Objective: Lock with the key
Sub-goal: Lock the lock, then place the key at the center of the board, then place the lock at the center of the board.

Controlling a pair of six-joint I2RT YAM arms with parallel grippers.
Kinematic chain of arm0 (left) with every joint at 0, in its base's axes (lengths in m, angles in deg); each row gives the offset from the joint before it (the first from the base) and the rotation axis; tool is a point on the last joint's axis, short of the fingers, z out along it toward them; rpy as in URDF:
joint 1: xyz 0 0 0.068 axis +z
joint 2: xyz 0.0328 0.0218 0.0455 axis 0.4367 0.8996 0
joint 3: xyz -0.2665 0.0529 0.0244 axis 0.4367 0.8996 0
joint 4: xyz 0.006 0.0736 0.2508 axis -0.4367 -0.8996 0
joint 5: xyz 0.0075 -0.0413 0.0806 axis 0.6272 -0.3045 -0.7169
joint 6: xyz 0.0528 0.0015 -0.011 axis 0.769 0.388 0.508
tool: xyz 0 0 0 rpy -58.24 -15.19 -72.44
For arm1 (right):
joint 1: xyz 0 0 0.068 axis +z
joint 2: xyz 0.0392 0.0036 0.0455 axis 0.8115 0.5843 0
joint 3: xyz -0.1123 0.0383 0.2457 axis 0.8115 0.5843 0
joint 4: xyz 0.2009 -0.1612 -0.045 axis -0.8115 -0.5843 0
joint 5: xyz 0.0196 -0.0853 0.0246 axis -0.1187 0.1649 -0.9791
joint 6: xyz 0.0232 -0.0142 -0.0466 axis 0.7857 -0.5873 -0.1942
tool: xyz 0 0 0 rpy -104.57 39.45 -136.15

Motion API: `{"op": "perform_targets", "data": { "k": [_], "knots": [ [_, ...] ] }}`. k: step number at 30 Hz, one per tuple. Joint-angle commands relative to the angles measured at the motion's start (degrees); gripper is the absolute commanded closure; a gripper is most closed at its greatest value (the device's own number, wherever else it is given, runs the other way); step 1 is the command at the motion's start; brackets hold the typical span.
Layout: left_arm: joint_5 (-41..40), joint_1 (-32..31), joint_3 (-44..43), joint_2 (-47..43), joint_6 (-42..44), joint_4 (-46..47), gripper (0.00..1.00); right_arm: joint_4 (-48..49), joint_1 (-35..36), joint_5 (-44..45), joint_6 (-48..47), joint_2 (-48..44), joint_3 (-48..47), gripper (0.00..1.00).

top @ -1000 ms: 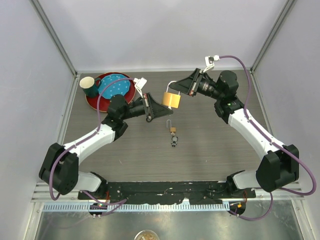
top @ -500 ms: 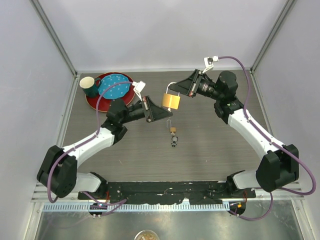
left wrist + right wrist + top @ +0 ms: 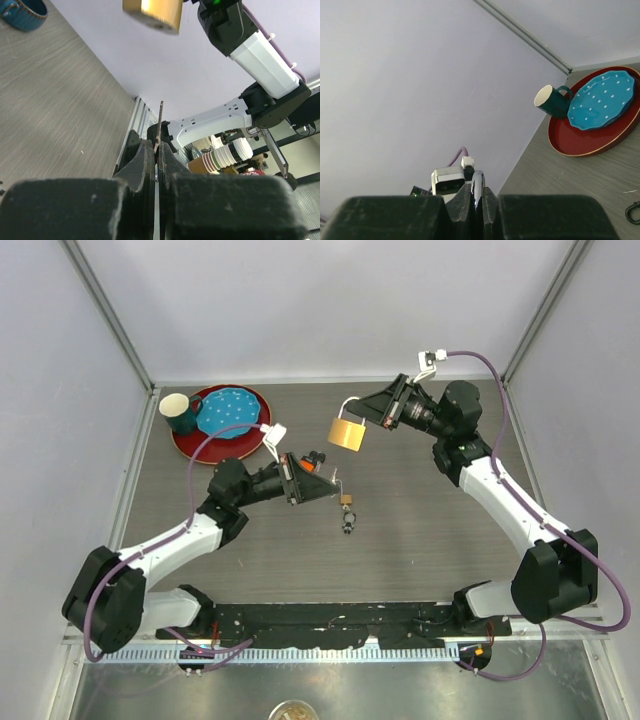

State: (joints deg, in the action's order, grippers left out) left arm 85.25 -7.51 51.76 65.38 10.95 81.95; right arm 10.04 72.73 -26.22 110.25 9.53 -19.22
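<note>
A brass lock (image 3: 347,432) hangs in the air over the back middle of the table, and my right gripper (image 3: 367,412) is shut on its silver shackle (image 3: 478,186). In the left wrist view the lock's body (image 3: 152,12) shows at the top edge. My left gripper (image 3: 326,486) sits lower, in front of and left of the lock and apart from it. It is shut on a thin metal key (image 3: 160,122), whose blade sticks out past the fingertips. The lock's keyhole shows as a dark spot on its underside.
A small brass padlock (image 3: 346,501) with a dark key fob (image 3: 347,526) lies on the table just right of my left gripper. At the back left, a red tray (image 3: 186,445) holds a blue dotted plate (image 3: 225,410) and a teal mug (image 3: 178,412).
My left gripper has dropped away from the hanging lock, moving toward the front and slightly left, near the small padlock, and its jaws have closed tighter. My right gripper shifted the lock slightly.
</note>
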Motion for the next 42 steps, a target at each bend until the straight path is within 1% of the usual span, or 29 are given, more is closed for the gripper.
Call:
{"op": "perform_targets", "data": {
  "k": [1, 5, 6, 11, 13, 18, 23, 25, 32, 33, 38, 42],
  "knots": [
    [0.43, -0.34, 1.05, -3.17, 0.77, 0.47, 1.0, 7.45, -0.37, 1.69, 1.41, -1.22, -1.34, 0.99],
    [0.17, -0.25, -1.22, -3.88, 3.58, -3.92, 1.0, 7.19, -0.46, 1.34, 1.33, -1.75, -1.07, 0.99],
    [-0.09, -0.25, -1.93, -3.79, 4.37, -6.72, 1.0, 6.75, -0.46, 1.25, 0.98, -1.84, -0.99, 0.98],
    [-0.45, -0.25, -5.71, -2.74, 9.2, -14.2, 1.0, 2.97, -0.64, 1.34, -2.01, -2.45, 0.51, 0.99],
    [-0.36, -0.25, -5.63, -2.56, 9.74, -15.53, 1.0, 0.34, -0.64, 1.52, -4.47, -2.54, 1.73, 0.98],
    [-3.08, -0.08, -3.52, -3.0, 11.32, -19.3, 1.0, 0.24, -0.55, 1.43, -6.32, -0.79, 6.13, 0.99],
    [-5.72, 0.54, -0.19, -2.38, 11.5, -21.07, 1.0, 2.08, 0.67, 0.64, -7.81, 3.43, 11.05, 0.99],
    [-6.86, 0.89, 0.52, -1.6, 12.37, -23.35, 1.0, 3.22, 1.47, 0.64, -8.34, 5.1, 12.98, 0.98],
    [-9.15, 1.85, 4.21, 1.56, 14.14, -27.57, 1.0, 8.67, 7.97, 1.95, -8.35, 13.62, 16.33, 0.98],
    [-9.24, 2.55, 4.56, 1.83, 14.4, -27.84, 1.0, 9.46, 9.72, 2.57, -8.08, 15.2, 16.5, 0.98],
    [-10.29, 5.54, 7.37, 2.45, 14.14, -28.1, 1.0, 14.21, 13.77, 4.24, -6.24, 20.3, 15.8, 0.98],
    [-12.22, 9.92, 9.66, 0.96, 14.05, -29.24, 1.0, 19.39, 17.02, 5.82, -3.25, 25.66, 15.1, 0.98]
  ]
}}
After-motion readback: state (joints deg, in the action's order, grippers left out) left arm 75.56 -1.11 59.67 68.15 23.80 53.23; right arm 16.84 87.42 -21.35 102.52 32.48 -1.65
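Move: My left hand holds the key; the gold padlock hangs by its shackle from my right fingers, about 10 cm ahead of my left hand, 2 cm to its right and 4 cm higher. From my right hand, the bare patch of table I take it to is roughly 6 cm back, 8 cm left, 35 cm down. Also on the table, the small padlock is nearly below, 1 cm ahead and 1 cm left; the orange padlock 9 cm ahead, 9 cm left. My right hand, still gripping the shackle, lowers the gold padlock some 27 cm towards the bare table left of the small padlock, bearing left and slightly back late in the descent, fingertips tilting down. My left hand keeps the key pinched and sinks after it about 17 cm, veering left near the end, its tips dipping some 25 degrees, bringing the key close to the padlock. ##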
